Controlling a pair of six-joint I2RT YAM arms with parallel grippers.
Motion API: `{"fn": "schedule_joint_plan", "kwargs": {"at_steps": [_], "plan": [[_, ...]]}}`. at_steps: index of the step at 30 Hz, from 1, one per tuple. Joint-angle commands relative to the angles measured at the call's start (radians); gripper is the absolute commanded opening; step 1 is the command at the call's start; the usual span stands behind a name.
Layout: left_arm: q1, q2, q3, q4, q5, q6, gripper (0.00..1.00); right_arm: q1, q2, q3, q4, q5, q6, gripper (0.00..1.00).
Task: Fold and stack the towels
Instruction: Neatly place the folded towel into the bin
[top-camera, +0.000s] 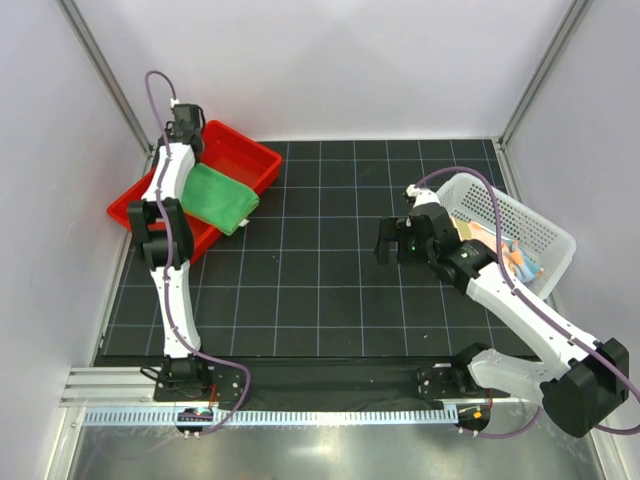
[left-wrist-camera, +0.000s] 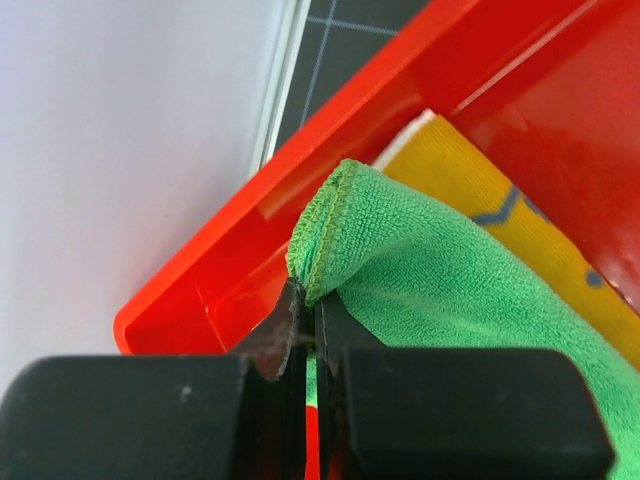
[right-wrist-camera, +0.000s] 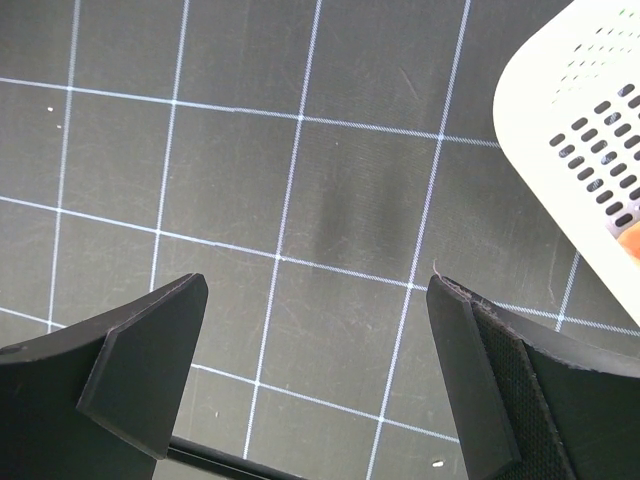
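Observation:
The bright green towel (top-camera: 220, 198) lies folded over the red tray (top-camera: 250, 150) at the back left, hanging over its near rim. My left gripper (left-wrist-camera: 312, 300) is shut on a corner of the green towel (left-wrist-camera: 420, 270), over the tray's corner. Under the green towel lies the yellow-orange towel (left-wrist-camera: 470, 185) with grey lettering, flat in the tray. The striped, dotted towel (top-camera: 510, 255) lies in the white basket (top-camera: 520, 215) at the right. My right gripper (right-wrist-camera: 315, 290) is open and empty above the black grid mat, left of the basket.
The black grid mat (top-camera: 320, 280) covers the table. The white basket's perforated rim (right-wrist-camera: 580, 130) shows at the right wrist view's upper right. Grey walls enclose the left, back and right sides.

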Motion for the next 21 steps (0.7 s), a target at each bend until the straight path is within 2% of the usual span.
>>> {"fn": "schedule_joint_plan", "kwargs": {"at_steps": [1, 11, 14, 15, 17, 18, 21], "plan": [[0.022, 0.011, 0.052, 0.083, -0.026, 0.024, 0.0, -0.003, 0.02, 0.053, 0.013, 0.029, -0.016, 1.0], [0.027, 0.103, 0.113, 0.14, -0.05, 0.087, 0.01, -0.003, 0.027, 0.055, 0.007, 0.053, -0.021, 1.0], [0.028, 0.126, 0.136, 0.142, -0.102, 0.099, 0.16, -0.003, 0.037, 0.052, 0.01, 0.052, -0.021, 1.0], [0.027, 0.123, 0.141, 0.142, -0.116, 0.098, 0.32, -0.003, 0.043, 0.052, 0.01, 0.049, -0.018, 1.0], [0.02, 0.102, 0.146, 0.137, -0.136, 0.084, 0.48, -0.003, 0.047, 0.058, 0.008, 0.049, -0.015, 1.0], [0.017, 0.09, 0.146, 0.131, -0.133, 0.061, 0.59, -0.003, 0.049, 0.061, 0.01, 0.044, -0.009, 1.0], [-0.006, 0.019, 0.173, 0.03, -0.036, -0.023, 0.75, -0.003, 0.061, 0.076, 0.016, 0.034, 0.016, 1.0]]}}
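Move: The left gripper, shut, still holds the green towel by its far-left corner, just inside the outer long side of the red bin. The bin's middle is roughly 9 cm back, 9 cm right and 7 cm below it; the yellow towel lies in there about 6 cm back, 5 cm right and 8 cm down. The green towel's middle is some 10 cm back, 14 cm right and 4 cm lower. From the right hand the bin is around 19 cm ahead, 47 cm left and 13 cm lower. Bring the left gripper about 2 cm forward, 2.5 cm left and nearly 3 cm down, carrying the green towel's far corner past the yellow towel's end towards the outer long side of the red bin. As the descent ends, open the fingers to roughly two thirds so they let go of the corner, and start lifting by about 1 cm. ##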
